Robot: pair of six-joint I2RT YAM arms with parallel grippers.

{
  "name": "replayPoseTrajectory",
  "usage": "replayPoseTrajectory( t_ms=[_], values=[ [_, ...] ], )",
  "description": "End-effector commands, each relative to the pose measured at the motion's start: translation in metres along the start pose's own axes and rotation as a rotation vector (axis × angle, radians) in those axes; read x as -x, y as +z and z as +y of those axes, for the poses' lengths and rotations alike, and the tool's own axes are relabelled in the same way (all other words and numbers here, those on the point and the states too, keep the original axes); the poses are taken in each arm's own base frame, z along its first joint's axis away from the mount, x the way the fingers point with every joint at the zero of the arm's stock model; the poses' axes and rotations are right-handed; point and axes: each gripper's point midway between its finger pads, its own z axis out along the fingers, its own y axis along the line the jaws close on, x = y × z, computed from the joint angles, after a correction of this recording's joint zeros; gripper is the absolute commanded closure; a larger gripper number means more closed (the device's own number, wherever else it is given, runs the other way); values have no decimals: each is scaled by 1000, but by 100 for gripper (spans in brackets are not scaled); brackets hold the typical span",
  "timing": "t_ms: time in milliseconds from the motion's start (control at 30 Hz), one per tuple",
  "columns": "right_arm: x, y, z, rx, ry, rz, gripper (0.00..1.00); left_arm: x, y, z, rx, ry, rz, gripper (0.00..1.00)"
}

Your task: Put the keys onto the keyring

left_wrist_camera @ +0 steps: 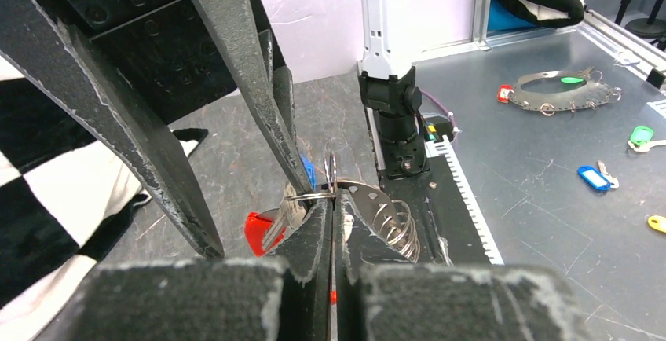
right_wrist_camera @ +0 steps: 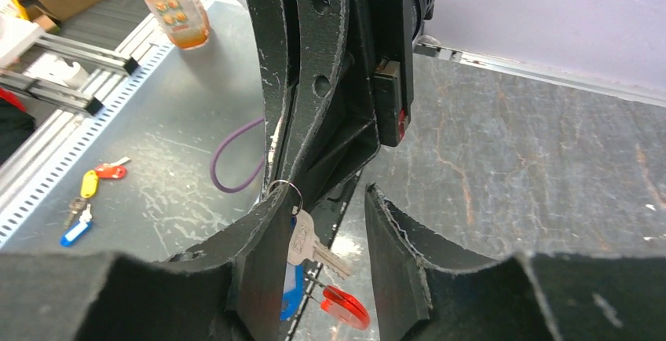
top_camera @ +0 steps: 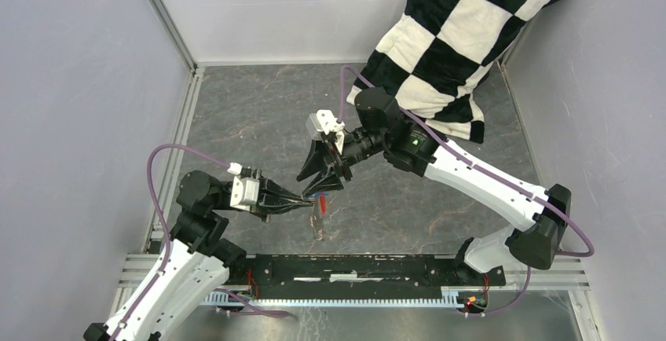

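Observation:
My left gripper point(top_camera: 305, 199) point(left_wrist_camera: 331, 199) is shut on the keyring point(left_wrist_camera: 312, 194), a thin metal loop, and holds it above the table. From the loop hang a silver key point(right_wrist_camera: 310, 239), a blue-headed key point(right_wrist_camera: 292, 290) and a red tag point(right_wrist_camera: 345, 307). In the top view the bundle point(top_camera: 318, 217) dangles below the fingertips. My right gripper point(top_camera: 322, 182) point(right_wrist_camera: 326, 192) is open and straddles the hanging silver key. Its left fingertip point(right_wrist_camera: 276, 199) sits right at the loop point(right_wrist_camera: 284, 190). The right finger stands apart from the key.
A black-and-white checkered cloth point(top_camera: 463, 34) lies at the back right over the table's far edge. A metal plate with several rings point(left_wrist_camera: 385, 215) shows just beyond my left fingers. Outside the table lie loose tagged keys point(left_wrist_camera: 594, 177) point(right_wrist_camera: 85, 192) and an orange bottle point(right_wrist_camera: 171, 3).

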Motion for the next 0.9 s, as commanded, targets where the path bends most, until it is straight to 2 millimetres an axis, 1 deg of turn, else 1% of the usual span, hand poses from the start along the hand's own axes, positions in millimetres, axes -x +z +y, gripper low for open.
replayPoseTrajectory(
  t_ms=[0,100,200,333,433,467,500,533,567,600,733,867],
  values=[
    [-1,4,6,64,103,-34,56,17,0,4,18,107,-46,98],
    [-5,5,8,88,159,-44,55,21,0,5,28,126,-56,98],
    [-5,6,11,101,179,-55,53,23,0,7,40,135,-63,98],
    [-7,4,11,99,211,-50,51,26,0,8,48,147,-69,98],
    [-10,4,14,108,260,-43,46,30,0,7,39,175,-73,98],
    [-10,4,16,114,277,-43,40,32,0,6,25,213,-72,98],
    [-12,4,17,116,290,-49,32,33,1,6,16,242,-72,98],
    [-10,3,19,115,303,-63,7,34,1,8,15,260,-74,98],
    [-11,3,20,108,322,-72,2,35,2,9,15,258,-78,98],
    [-6,2,19,103,297,-88,2,36,3,10,14,253,-80,98],
    [-4,1,18,85,296,-87,2,38,3,10,21,242,-95,98],
    [4,1,12,59,275,-99,2,40,3,8,18,240,-100,98]
  ],
)
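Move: Pinched in the left fingertips, the split ring with the silver key stands practically at the left hand point, perhaps 1 cm above it. From the right hand point this ring lies about 3 cm back, 2 cm to the right and roughly level, close against its rear finger. The keyring plate hangs some 6 cm back, 3 cm right and 4 cm below the right hand; the red tag is 3 cm back, 4 cm right and 4 cm below. Spreading from about half open to nearly full width, the right gripper keeps its rear finger at the split ring while the hand rolls some 20 degrees about its finger line and sinks about 2 cm, mostly as the fingers snap wide. The left fingers stay shut on the ring, lifting it about 1 cm and tilting slightly. ##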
